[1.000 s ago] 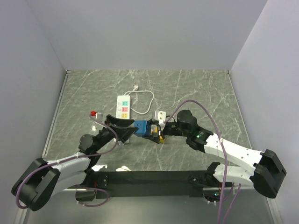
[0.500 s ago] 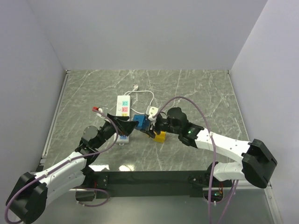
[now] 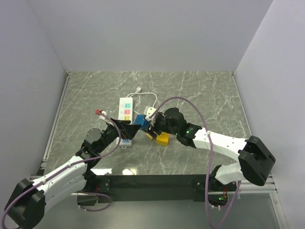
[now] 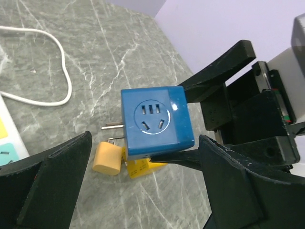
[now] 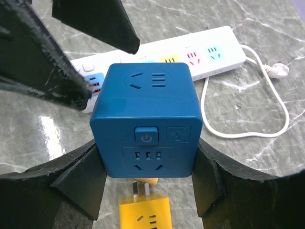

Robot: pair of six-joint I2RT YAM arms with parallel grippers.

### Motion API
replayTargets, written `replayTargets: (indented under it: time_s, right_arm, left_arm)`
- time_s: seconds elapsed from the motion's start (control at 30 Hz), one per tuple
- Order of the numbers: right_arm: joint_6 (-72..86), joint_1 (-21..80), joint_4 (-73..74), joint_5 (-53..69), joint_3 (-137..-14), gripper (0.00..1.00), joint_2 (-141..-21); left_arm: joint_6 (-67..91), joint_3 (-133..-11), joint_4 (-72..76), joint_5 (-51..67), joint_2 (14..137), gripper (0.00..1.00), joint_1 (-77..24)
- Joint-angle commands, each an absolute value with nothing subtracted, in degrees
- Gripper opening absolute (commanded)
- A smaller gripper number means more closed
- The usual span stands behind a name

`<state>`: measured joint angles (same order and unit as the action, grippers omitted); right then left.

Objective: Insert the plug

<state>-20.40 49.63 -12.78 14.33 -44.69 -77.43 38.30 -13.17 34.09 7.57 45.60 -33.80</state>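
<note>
The plug is a blue cube adapter (image 5: 145,119) with metal prongs on its back. My right gripper (image 5: 147,160) is shut on it, one finger on each side, and holds it above the table. From above, the cube (image 3: 141,120) hangs just right of the white power strip (image 3: 125,107). In the left wrist view, the cube (image 4: 155,121) points its prongs left. My left gripper (image 4: 145,139) stands wide open around the cube without touching it. It hangs over the near end of the strip (image 3: 129,130).
A yellow adapter (image 3: 163,139) and a small orange plug (image 4: 108,159) lie on the marble under the cube. The strip's white cord (image 5: 248,129) loops to the right behind it. Grey walls close the table on three sides.
The left gripper opened fully and stands off the cube. The right arm carried the cube left and farther back, closer to the power strip.
</note>
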Motion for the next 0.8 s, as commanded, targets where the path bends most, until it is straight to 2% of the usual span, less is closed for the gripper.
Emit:
replayTargets:
  time_s: [0.0, 0.53, 0.77]
  right_arm:
    - [-21.01, 50.1, -16.52, 13.36, -48.25, 0.0, -77.08]
    - [-21.62, 50.71, -14.77, 12.92, -49.22, 0.0, -77.78]
    - [-21.88, 50.8, -14.85, 12.48, -48.96, 0.0, -77.35]
  left_arm:
    - [37.62, -13.98, 38.57, 6.24, 45.09, 0.99, -34.54]
    - [34.81, -20.04, 37.09, 3.26, 53.43, 0.98, -38.93]
    - [34.37, -21.71, 34.54, 0.88, 55.63, 0.73, -39.99]
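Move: The blue plug, held out in the right hand's fingers, lies about 4 cm to the left hand's right and 3 cm ahead, nearly level. On the table, some 13 cm below the left hand, the power strip's middle is about 10 cm ahead and 5 cm left, the small orange plug 3 cm ahead and 8 cm right, and the yellow cube 15 cm right, level fore and aft. From the right hand the blue plug's middle sits between the pads, about 1 cm left. Rightward and slightly forward, about 3 cm in all, the left hand slides its wide-open fingers towards the blue plug until they straddle its body beside the right hand's fingers, then begins to close them, by about a quarter of their opening. The right hand keeps its grip and holds the plug out almost still. ##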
